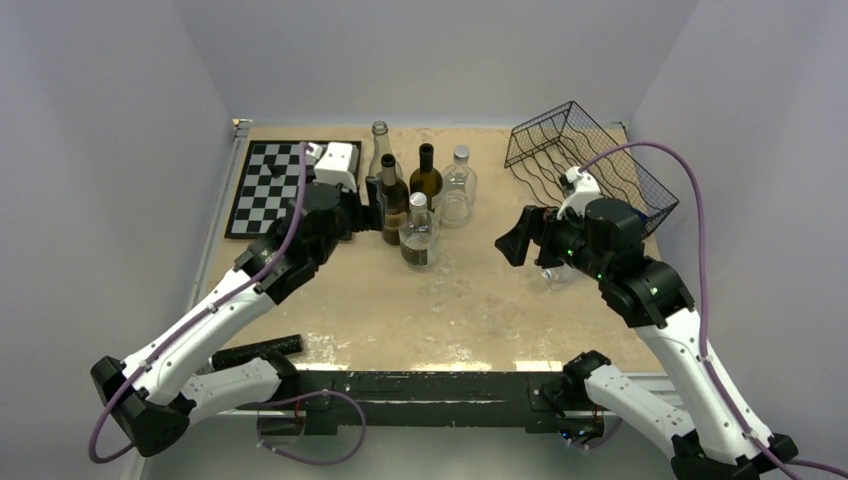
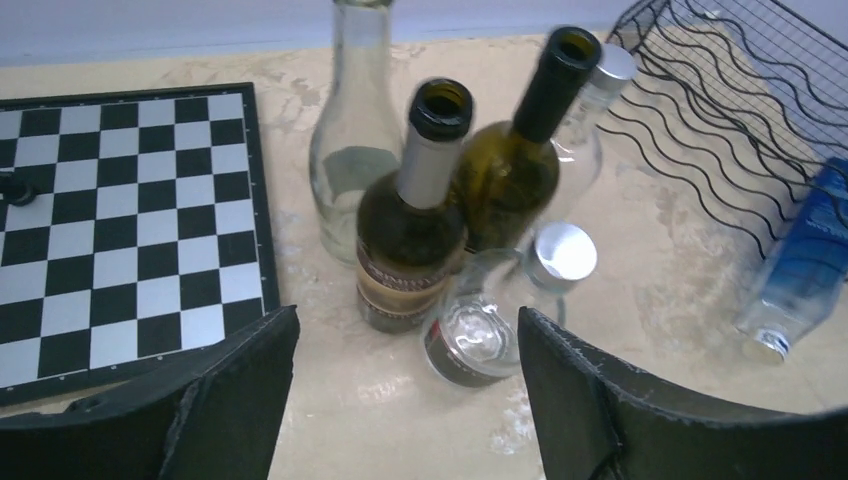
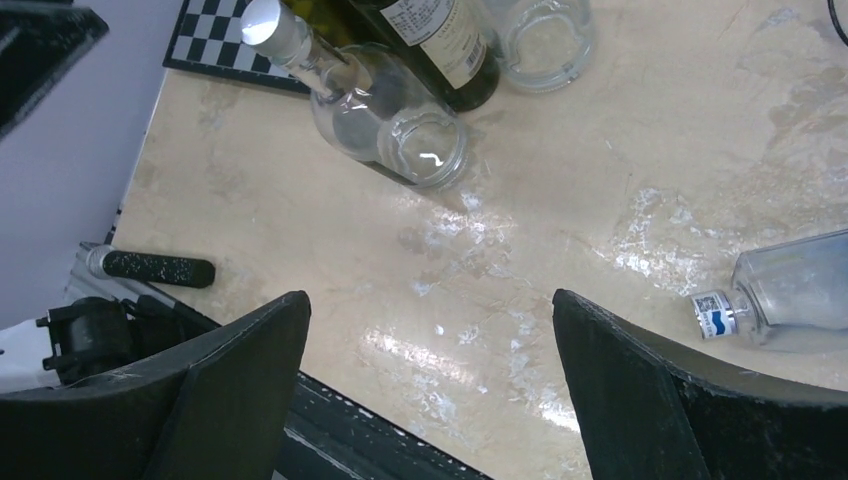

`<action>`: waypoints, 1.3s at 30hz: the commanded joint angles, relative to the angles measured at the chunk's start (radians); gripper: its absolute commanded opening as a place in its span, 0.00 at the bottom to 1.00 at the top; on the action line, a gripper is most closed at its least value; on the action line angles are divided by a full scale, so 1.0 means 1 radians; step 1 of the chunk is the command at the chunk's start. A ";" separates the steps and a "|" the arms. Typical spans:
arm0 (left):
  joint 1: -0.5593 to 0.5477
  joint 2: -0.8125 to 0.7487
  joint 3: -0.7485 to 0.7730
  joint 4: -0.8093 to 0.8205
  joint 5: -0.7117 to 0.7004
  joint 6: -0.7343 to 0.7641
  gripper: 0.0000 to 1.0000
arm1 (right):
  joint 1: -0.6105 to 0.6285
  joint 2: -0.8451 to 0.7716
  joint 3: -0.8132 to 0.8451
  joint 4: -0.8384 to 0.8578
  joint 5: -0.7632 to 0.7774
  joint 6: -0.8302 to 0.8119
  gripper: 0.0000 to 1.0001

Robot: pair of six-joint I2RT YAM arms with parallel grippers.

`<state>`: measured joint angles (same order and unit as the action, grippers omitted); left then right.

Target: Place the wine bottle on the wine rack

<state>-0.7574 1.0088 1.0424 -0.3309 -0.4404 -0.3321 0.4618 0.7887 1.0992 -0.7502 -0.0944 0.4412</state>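
Observation:
Two wine bottles stand open-necked in a cluster at the table's middle back: a dark one with a brown label [image 1: 392,208] [image 2: 410,250] and an olive-green one [image 1: 426,176] [image 2: 505,180]. The black wire wine rack [image 1: 590,160] [image 2: 720,110] sits at the back right with a blue-tinted bottle in its right end. My left gripper [image 1: 372,214] [image 2: 408,318] is open, just left of the dark bottle, with its jaws standing to either side in front of the bottle and not touching it. My right gripper [image 1: 512,240] [image 3: 430,300] is open over bare table in front of the rack.
Clear glass bottles share the cluster: a tall one [image 1: 380,148], a capped one [image 1: 460,186] and a short capped one [image 1: 418,232] [image 2: 490,320]. A chessboard [image 1: 265,185] lies back left. A plastic water bottle [image 2: 800,260] [image 3: 790,295] lies in the rack. A black bar [image 1: 255,352] rests at the near edge.

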 commanded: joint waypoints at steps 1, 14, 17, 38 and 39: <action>0.135 0.080 0.079 -0.003 0.159 -0.048 0.79 | 0.000 0.022 0.002 0.061 -0.039 -0.001 0.96; 0.195 0.325 0.168 0.254 0.296 0.085 0.75 | 0.000 -0.031 -0.074 0.039 0.034 0.006 0.96; 0.194 0.362 0.177 0.290 0.257 0.118 0.66 | 0.000 -0.037 -0.083 0.035 0.042 0.005 0.96; 0.191 0.210 0.223 0.032 0.089 0.274 0.00 | 0.000 0.018 -0.023 -0.055 -0.056 -0.088 0.98; 0.191 0.190 0.230 -0.003 0.095 0.281 0.00 | 0.000 0.026 -0.017 -0.050 -0.077 -0.100 0.98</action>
<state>-0.5697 1.3224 1.1954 -0.2543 -0.3088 -0.1158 0.4618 0.7757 1.0176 -0.7849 -0.0906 0.4122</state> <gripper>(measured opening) 0.386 0.983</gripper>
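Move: The brown wine bottle stands about 11 cm ahead of the open left hand and 3 cm to its right, its middle 15 cm below. From that bottle, the rear clear bottle is some 8 cm farther out, the green bottle 7 cm farther out and 10 cm right, the capped clear bottle 5 cm nearer and 7 cm right. The brown bottle lies roughly 17 cm ahead and 28 cm left of the right hand, 15 cm below. Left reaches about 11 cm forward, pinches the brown bottle's neck, pulls left and back; right sinks 4 cm. ##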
